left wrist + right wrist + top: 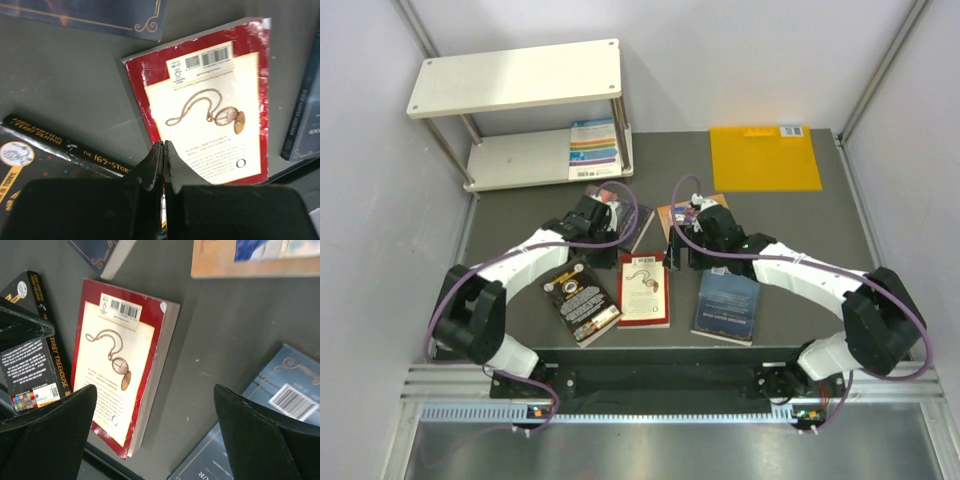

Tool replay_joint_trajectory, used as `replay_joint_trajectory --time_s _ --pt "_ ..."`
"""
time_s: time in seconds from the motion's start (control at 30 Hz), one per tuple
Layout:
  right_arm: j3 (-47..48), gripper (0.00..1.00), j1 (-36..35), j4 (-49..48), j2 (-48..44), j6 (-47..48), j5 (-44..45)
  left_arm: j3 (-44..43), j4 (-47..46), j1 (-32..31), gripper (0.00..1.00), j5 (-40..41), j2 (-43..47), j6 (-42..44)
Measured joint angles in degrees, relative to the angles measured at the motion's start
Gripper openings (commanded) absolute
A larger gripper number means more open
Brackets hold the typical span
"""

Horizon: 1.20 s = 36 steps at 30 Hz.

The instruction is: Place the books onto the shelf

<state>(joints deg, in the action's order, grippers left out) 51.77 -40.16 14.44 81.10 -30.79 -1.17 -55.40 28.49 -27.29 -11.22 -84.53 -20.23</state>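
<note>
Several books lie flat on the dark table: a black one (pixel 582 300), a red-and-white one (pixel 645 288) and a dark blue one (pixel 728 306). A dark ornamented book (pixel 100 15) and an orange-brown one (pixel 255 257) lie farther back, half under the arms. My left gripper (pixel 600 218) is shut, its fingertips (pixel 160 150) pressed together above the red-and-white book's (pixel 205 110) left edge, gripping none of the books. My right gripper (pixel 155 390) is open over bare table between the red-and-white book (pixel 120 360) and the dark blue book (pixel 280 400). The cream shelf (pixel 515 78) stands back left.
A book with coloured stripes (pixel 595 150) lies on the shelf's lower board (pixel 520 160). A flat orange-yellow sheet (pixel 765 158) rests at the back right. Pale walls close in on both sides, and a metal rail (pixel 660 385) runs along the near edge.
</note>
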Motion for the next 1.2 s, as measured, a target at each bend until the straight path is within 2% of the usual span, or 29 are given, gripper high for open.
replay_joint_trajectory --time_s 0.2,0.5,0.6,0.63,0.7,0.73,0.83,1.2 --pt "-6.0 1.00 1.9 -8.0 2.7 -6.0 -8.2 0.0 0.1 -0.6 0.00 -0.1 -4.7 -2.6" --pt "-8.8 0.97 2.4 -20.3 9.6 -14.5 -16.1 -0.1 -1.6 -2.4 0.00 -0.3 -9.2 -4.8" --pt "-8.9 0.92 2.5 -23.4 11.8 -16.3 -18.1 -1.0 -1.7 -2.6 0.00 -0.8 -10.7 -5.7" --pt "-9.0 0.86 2.4 -24.3 12.3 -16.8 -18.7 -1.3 -1.7 -2.6 0.00 -0.9 -11.1 -5.9" --pt "-9.2 0.79 2.5 -25.7 13.0 -17.6 -19.7 -1.9 -1.4 -2.6 0.00 -1.3 -11.8 -6.5" --pt "-9.5 0.72 2.4 -26.6 13.2 -18.1 -20.2 -2.2 -1.4 -2.6 0.00 -1.4 -12.1 -6.8" --pt "-10.3 0.63 2.5 -28.8 13.2 -19.0 -21.3 -2.8 -1.2 -2.6 0.00 -1.8 -12.8 -7.2" --pt "-10.2 0.60 0.7 -31.3 13.2 -20.4 -22.9 -3.7 -0.3 -2.5 0.00 -2.0 -13.5 -7.7"
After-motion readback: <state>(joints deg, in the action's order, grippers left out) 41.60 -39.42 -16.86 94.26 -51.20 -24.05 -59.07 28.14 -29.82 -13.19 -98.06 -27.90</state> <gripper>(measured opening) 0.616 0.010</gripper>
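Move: The red book's middle lies about 7 cm to the right of the left hand, 6 cm back and 6 cm below its shut tips. From the wide-open right hand it is roughly 11 cm left, 7 cm back and 5 cm down. Also from the right hand, the blue book lies some 12 cm right and 10 cm back, and the orange book 13 cm ahead and 4 cm right. The black book is 10 cm left and 9 cm back of the left hand. The left hand's shut tips come down about 5 cm, easing rightward, onto the left part of the red book's cover and stay there. The right hand drops some 5 cm beside the book's right long edge, slides left while rolling its left side up about 25 degrees, partly closes on that edge and, gripping it, draws on left and slightly up and back. ##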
